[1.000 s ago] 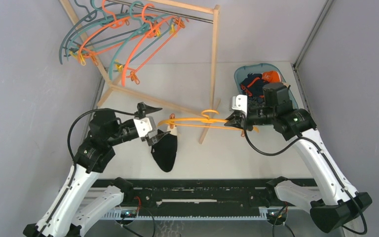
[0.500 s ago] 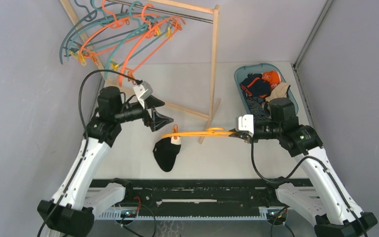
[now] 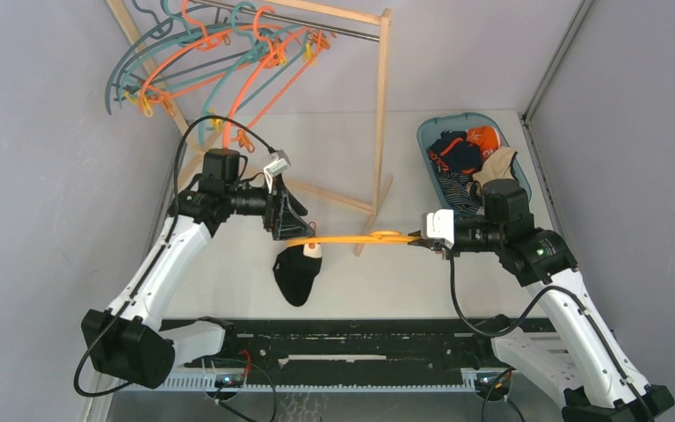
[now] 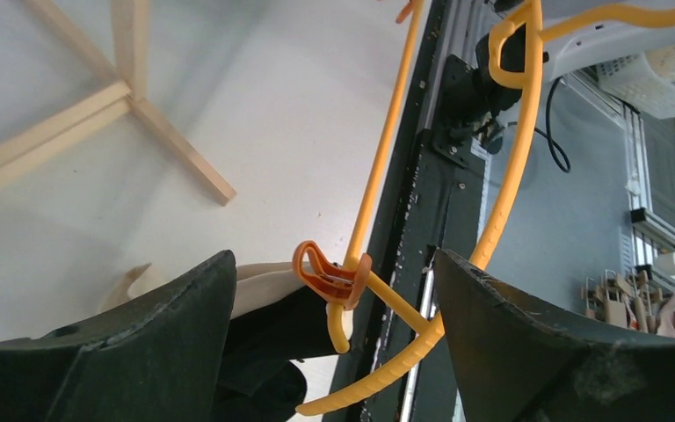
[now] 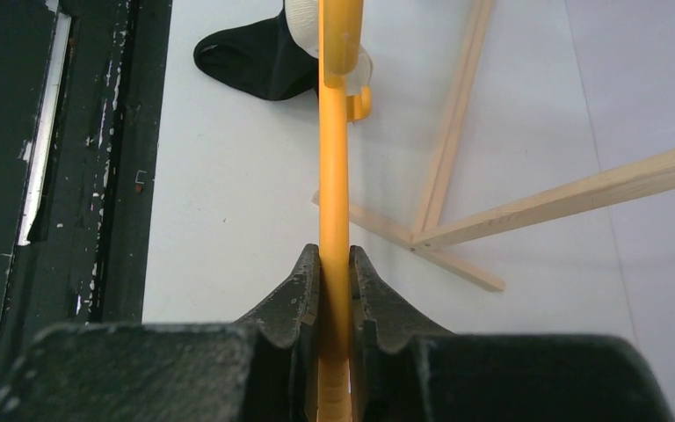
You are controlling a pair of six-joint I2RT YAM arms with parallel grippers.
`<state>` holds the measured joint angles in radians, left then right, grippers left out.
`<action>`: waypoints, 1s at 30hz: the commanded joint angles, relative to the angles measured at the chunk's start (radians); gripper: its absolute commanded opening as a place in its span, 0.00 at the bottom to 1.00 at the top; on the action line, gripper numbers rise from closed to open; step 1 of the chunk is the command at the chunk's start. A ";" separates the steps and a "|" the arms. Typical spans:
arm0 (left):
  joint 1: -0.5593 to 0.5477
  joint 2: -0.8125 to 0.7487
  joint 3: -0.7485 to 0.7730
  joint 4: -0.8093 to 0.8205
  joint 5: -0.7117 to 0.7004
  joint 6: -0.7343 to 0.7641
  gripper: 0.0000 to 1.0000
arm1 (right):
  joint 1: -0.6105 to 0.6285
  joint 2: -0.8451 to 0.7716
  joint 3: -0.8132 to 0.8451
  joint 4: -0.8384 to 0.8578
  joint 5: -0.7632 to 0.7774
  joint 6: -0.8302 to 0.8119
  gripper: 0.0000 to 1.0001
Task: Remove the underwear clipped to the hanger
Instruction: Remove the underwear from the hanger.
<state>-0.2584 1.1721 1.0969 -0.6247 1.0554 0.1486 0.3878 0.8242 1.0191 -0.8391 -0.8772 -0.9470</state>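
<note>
A yellow hanger (image 3: 352,238) lies level above the table, and my right gripper (image 3: 422,239) is shut on its right end. In the right wrist view the hanger's bar (image 5: 334,176) runs straight out from the right gripper (image 5: 334,255). Black underwear (image 3: 297,274) with a white waistband hangs from an orange clip (image 3: 311,241) at the hanger's left end. My left gripper (image 3: 292,215) is open just behind and above that clip. In the left wrist view the clip (image 4: 330,274) and the underwear (image 4: 264,334) sit between the wide-spread fingers of the left gripper (image 4: 334,264), untouched.
A blue basket (image 3: 429,132) at the back right holds several more briefs. A wooden rack (image 3: 380,114) stands behind the hanger, with several teal and orange hangers (image 3: 220,53) on its rail. A black rail (image 3: 360,338) runs along the table's near edge.
My left arm swung down and slightly to the right, from beside the underwear to just behind the clip. The right gripper lowered the hanger slightly and shifted toward the table's near edge, still shut on it.
</note>
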 commanded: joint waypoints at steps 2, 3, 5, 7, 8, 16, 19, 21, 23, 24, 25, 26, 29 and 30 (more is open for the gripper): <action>-0.024 0.025 0.048 -0.069 0.052 0.076 0.82 | 0.006 -0.004 0.004 0.060 -0.030 0.014 0.00; -0.025 0.034 0.047 -0.069 0.057 0.079 0.81 | 0.006 -0.004 0.004 0.060 -0.031 0.014 0.00; -0.028 0.048 0.045 -0.071 0.077 0.082 0.76 | 0.006 -0.005 0.002 0.060 -0.034 0.016 0.00; -0.031 0.060 0.042 -0.079 0.100 0.093 0.69 | 0.005 -0.009 -0.004 0.066 -0.036 0.017 0.00; -0.035 0.064 0.041 -0.083 0.106 0.101 0.66 | 0.006 -0.010 -0.008 0.068 -0.036 0.017 0.00; -0.040 0.080 0.043 -0.140 0.124 0.158 0.46 | 0.007 -0.010 -0.010 0.069 -0.033 0.019 0.00; -0.040 0.083 0.043 -0.151 0.124 0.169 0.41 | 0.007 -0.012 -0.010 0.071 -0.030 0.019 0.00; -0.041 0.087 0.045 -0.159 0.124 0.175 0.36 | 0.007 -0.015 -0.013 0.076 -0.028 0.021 0.00; -0.042 0.090 0.048 -0.168 0.124 0.182 0.31 | 0.007 -0.019 -0.016 0.082 -0.025 0.024 0.00; -0.042 0.090 0.049 -0.171 0.124 0.184 0.29 | 0.006 -0.021 -0.017 0.084 -0.024 0.025 0.00; -0.042 0.092 0.050 -0.174 0.124 0.187 0.27 | 0.006 -0.022 -0.017 0.088 -0.023 0.028 0.00; -0.042 0.092 0.050 -0.176 0.124 0.188 0.25 | 0.006 -0.022 -0.017 0.090 -0.022 0.029 0.00; -0.041 0.092 0.050 -0.178 0.124 0.189 0.19 | 0.006 -0.027 -0.023 0.107 -0.017 0.042 0.00; -0.042 0.091 0.050 -0.179 0.126 0.190 0.17 | 0.006 -0.028 -0.025 0.112 -0.014 0.045 0.00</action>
<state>-0.2947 1.2648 1.0969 -0.7830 1.1385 0.3096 0.3897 0.8158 0.9939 -0.8173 -0.8837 -0.9245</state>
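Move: The orange clip at the left end of the yellow hanger sits almost between the left hand's open fingers, only about 1 cm back and 1 cm below. The black-and-beige underwear hangs under it, its middle some 12 cm below the hand, 3 cm back and 3 cm to the left. The hanger's middle is roughly 12 cm to the right, about level ahead and in height. From the right hand the clip is about 26 cm left, level ahead, perhaps 2 cm lower. The orange clip is taken between the left hand's fingertips: the hand sinks about 3 cm and draws back some 2 cm, swinging around 10 degrees, mostly clockwise, while its wide-open fingers close until they pinch the clip from both sides. The right hand stays in place and keeps its shut grip on the hanger's other end. ##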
